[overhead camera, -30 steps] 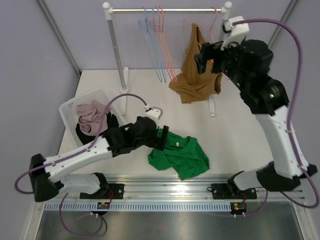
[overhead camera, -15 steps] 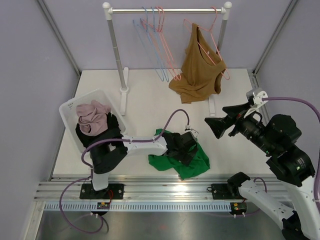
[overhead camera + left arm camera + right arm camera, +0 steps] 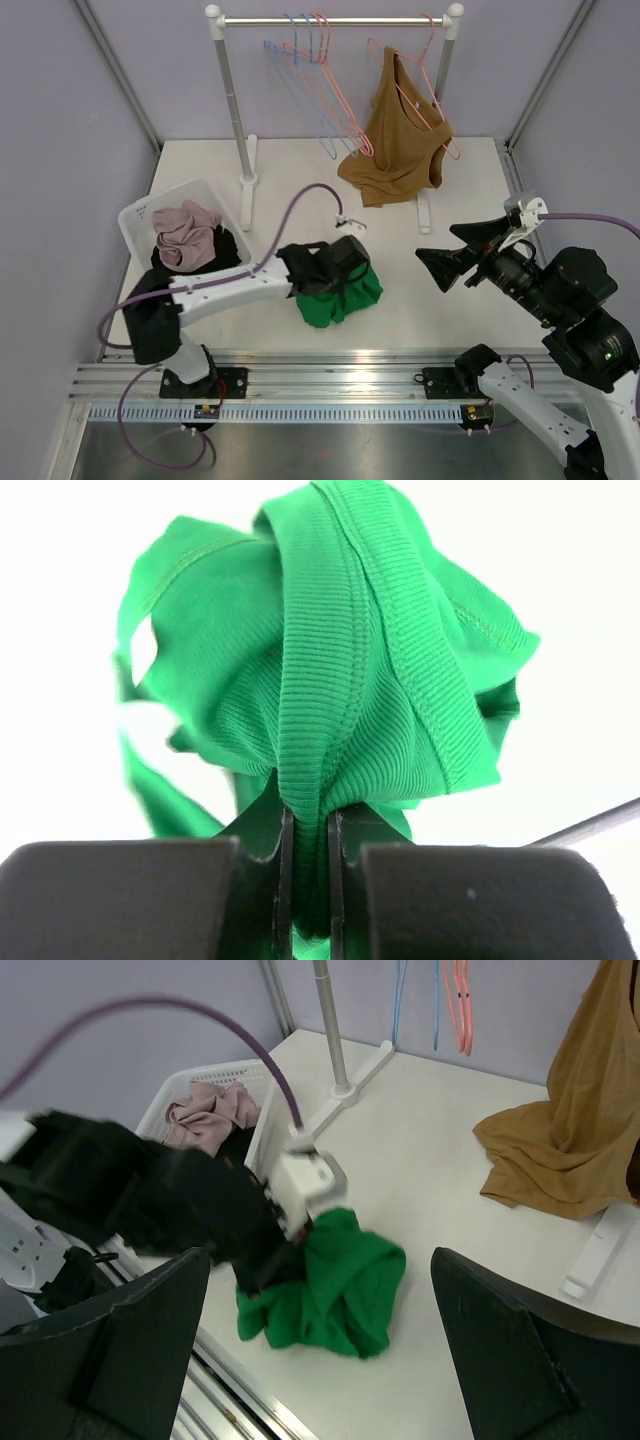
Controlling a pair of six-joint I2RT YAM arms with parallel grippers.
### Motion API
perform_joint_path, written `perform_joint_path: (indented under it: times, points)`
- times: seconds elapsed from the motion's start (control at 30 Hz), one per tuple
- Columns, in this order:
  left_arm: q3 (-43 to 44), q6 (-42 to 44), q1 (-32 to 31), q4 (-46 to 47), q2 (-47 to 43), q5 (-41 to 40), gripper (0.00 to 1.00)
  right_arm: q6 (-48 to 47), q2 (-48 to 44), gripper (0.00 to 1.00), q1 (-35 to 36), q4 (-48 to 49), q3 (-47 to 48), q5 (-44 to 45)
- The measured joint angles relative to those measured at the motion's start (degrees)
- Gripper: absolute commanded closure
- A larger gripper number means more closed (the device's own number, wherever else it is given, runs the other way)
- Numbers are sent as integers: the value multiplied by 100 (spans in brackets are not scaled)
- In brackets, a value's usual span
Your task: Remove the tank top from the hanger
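The brown tank top (image 3: 395,140) hangs on a pink hanger (image 3: 428,50) at the right end of the rail, its hem bunched on the table; it also shows in the right wrist view (image 3: 575,1150). My left gripper (image 3: 345,265) is shut on a fold of a green garment (image 3: 340,295), bunched up on the table's front middle. In the left wrist view the jaws (image 3: 308,815) pinch ribbed green cloth (image 3: 340,670). My right gripper (image 3: 440,265) hovers open at the right, far below the hanger, pointing left at the green garment (image 3: 335,1280).
A white basket (image 3: 140,215) with pink and black clothes stands at the left. The rack's left post (image 3: 230,100) rises behind it. Several empty blue and pink hangers (image 3: 310,80) hang on the rail. The rack's right foot (image 3: 425,215) lies below the tank top.
My right arm has dropped away from the hanger to the right side of the table. My left gripper reached over the green garment, shut on it and gathered it into a bunch.
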Motion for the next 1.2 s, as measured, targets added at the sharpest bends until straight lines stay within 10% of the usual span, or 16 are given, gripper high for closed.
perform_joint_path:
  times: [0.53, 0.8, 1.2]
  points:
    - [1438, 640, 4100, -1827, -2529, -616, 100, 0, 101, 0, 0, 173, -72, 9]
    - [1589, 1060, 6688, -1674, -1078, 798, 100, 26, 575, 1, 0, 629, -225, -101]
    - [1246, 756, 7980, -1307, 1255, 1351, 100, 387, 2039, 1, 0, 664, 365, 922]
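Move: The left hand, green tank top already pinched, has the basket's middle about 40 cm to its left, 12 cm ahead and 6 cm lower. In the basket, the pink top lies some 39 cm left and 14 cm ahead, the black top 35 cm left and 9 cm ahead. For the open right hand, the hanging brown tank top is roughly 30 cm ahead, 2 cm left and 14 cm below; the empty pink hangers are about 9 cm left of it, near hand height. Keeping its pinch on the green tank top, the left hand climbs about 20 cm while sweeping some 43 cm left and 17 cm forward, then sinks steeply into the basket, having turned roughly 65 degrees counter-clockwise. The right hand, still open, waits, then advances about 10 cm towards the brown top, dropping and veering left slightly as its fingers tip down. ##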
